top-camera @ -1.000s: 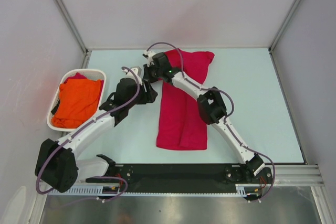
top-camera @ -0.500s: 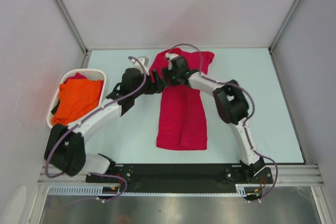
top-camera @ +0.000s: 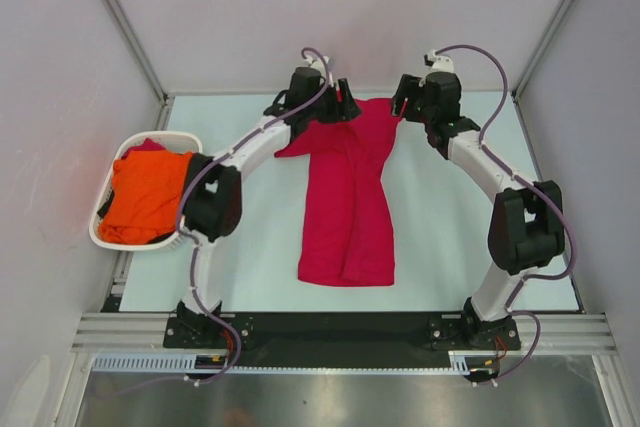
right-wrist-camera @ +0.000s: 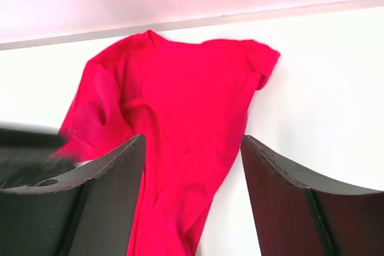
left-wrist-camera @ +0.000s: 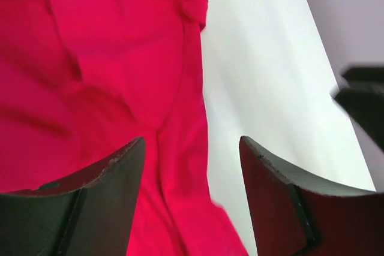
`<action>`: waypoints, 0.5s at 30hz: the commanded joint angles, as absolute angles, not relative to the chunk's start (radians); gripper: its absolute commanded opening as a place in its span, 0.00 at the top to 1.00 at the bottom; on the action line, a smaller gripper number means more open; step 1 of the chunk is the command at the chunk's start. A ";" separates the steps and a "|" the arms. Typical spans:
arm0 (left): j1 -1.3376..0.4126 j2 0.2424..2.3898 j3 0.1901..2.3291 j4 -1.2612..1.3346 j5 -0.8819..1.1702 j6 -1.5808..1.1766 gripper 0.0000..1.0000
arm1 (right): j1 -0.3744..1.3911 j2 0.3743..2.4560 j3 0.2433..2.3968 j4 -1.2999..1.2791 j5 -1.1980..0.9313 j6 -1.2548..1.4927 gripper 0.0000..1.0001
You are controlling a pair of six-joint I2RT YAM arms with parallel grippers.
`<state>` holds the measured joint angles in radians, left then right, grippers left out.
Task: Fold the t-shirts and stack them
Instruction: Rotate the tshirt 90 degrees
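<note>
The crimson t-shirt (top-camera: 345, 207) lies lengthwise in the middle of the table, its lower part folded narrow and its top spread wider at the far end. The left gripper (top-camera: 338, 107) hovers open over the shirt's far left shoulder; in the left wrist view the red cloth (left-wrist-camera: 120, 76) lies below its gripper (left-wrist-camera: 192, 148), with nothing between the fingers. My right gripper (top-camera: 405, 102) hangs open beside the shirt's far right corner; the right wrist view looks down on the shirt (right-wrist-camera: 180, 106) under that gripper (right-wrist-camera: 192, 145). The orange t-shirt (top-camera: 145, 197) is bunched in the basket.
The white oval basket (top-camera: 178, 138) stands at the table's left edge, with a bit of red cloth behind the orange shirt. Grey walls close in the far end and both sides. Both arms arch over the table's left and right halves.
Both arms have swung to the right and a little further back. The right gripper has opened and let go of the red shirt, whose top now lies spread wider.
</note>
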<state>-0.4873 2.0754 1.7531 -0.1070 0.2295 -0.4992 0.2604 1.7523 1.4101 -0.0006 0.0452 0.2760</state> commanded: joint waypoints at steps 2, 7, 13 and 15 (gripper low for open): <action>-0.485 2.344 2.157 -0.309 0.278 -0.526 0.31 | 0.227 1.723 1.361 0.006 0.049 0.290 0.30; -0.444 2.511 2.381 -0.408 0.248 -0.580 0.32 | 0.206 1.698 1.330 -0.026 0.029 0.295 0.31; -0.411 2.456 2.264 -0.359 0.187 -0.561 0.32 | 0.186 1.694 1.315 -0.041 0.014 0.304 0.31; -0.403 2.456 2.257 -0.365 0.187 -0.561 0.32 | 0.180 1.698 1.312 -0.043 0.011 0.311 0.31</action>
<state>-0.4274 2.5206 2.2776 -0.3695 0.2119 -0.5507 0.1913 1.7470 1.3201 -0.0509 0.0265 0.2928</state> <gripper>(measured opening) 0.681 0.691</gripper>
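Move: The left hand, open, is over the upper body of the t-shirt; the shirt's far end lies about 7 cm ahead, 1 cm to its right and 16 cm below. From that hand the right sleeve corner is roughly 9 cm ahead and 19 cm to the right, the left sleeve some 4 cm back and 16 cm to the left. From the right hand, the far end is about 5 cm ahead, 18 cm to the left and 19 cm below. Down and forward goes the left hand, some 9 cm lower and 7 cm farther out, towards the t-shirt's far end, first swinging slightly right and then back left as the open fingers tip about 10 degrees downward. The right hand sinks about 5 cm and draws off to the right beside the right sleeve corner, also staying open. ##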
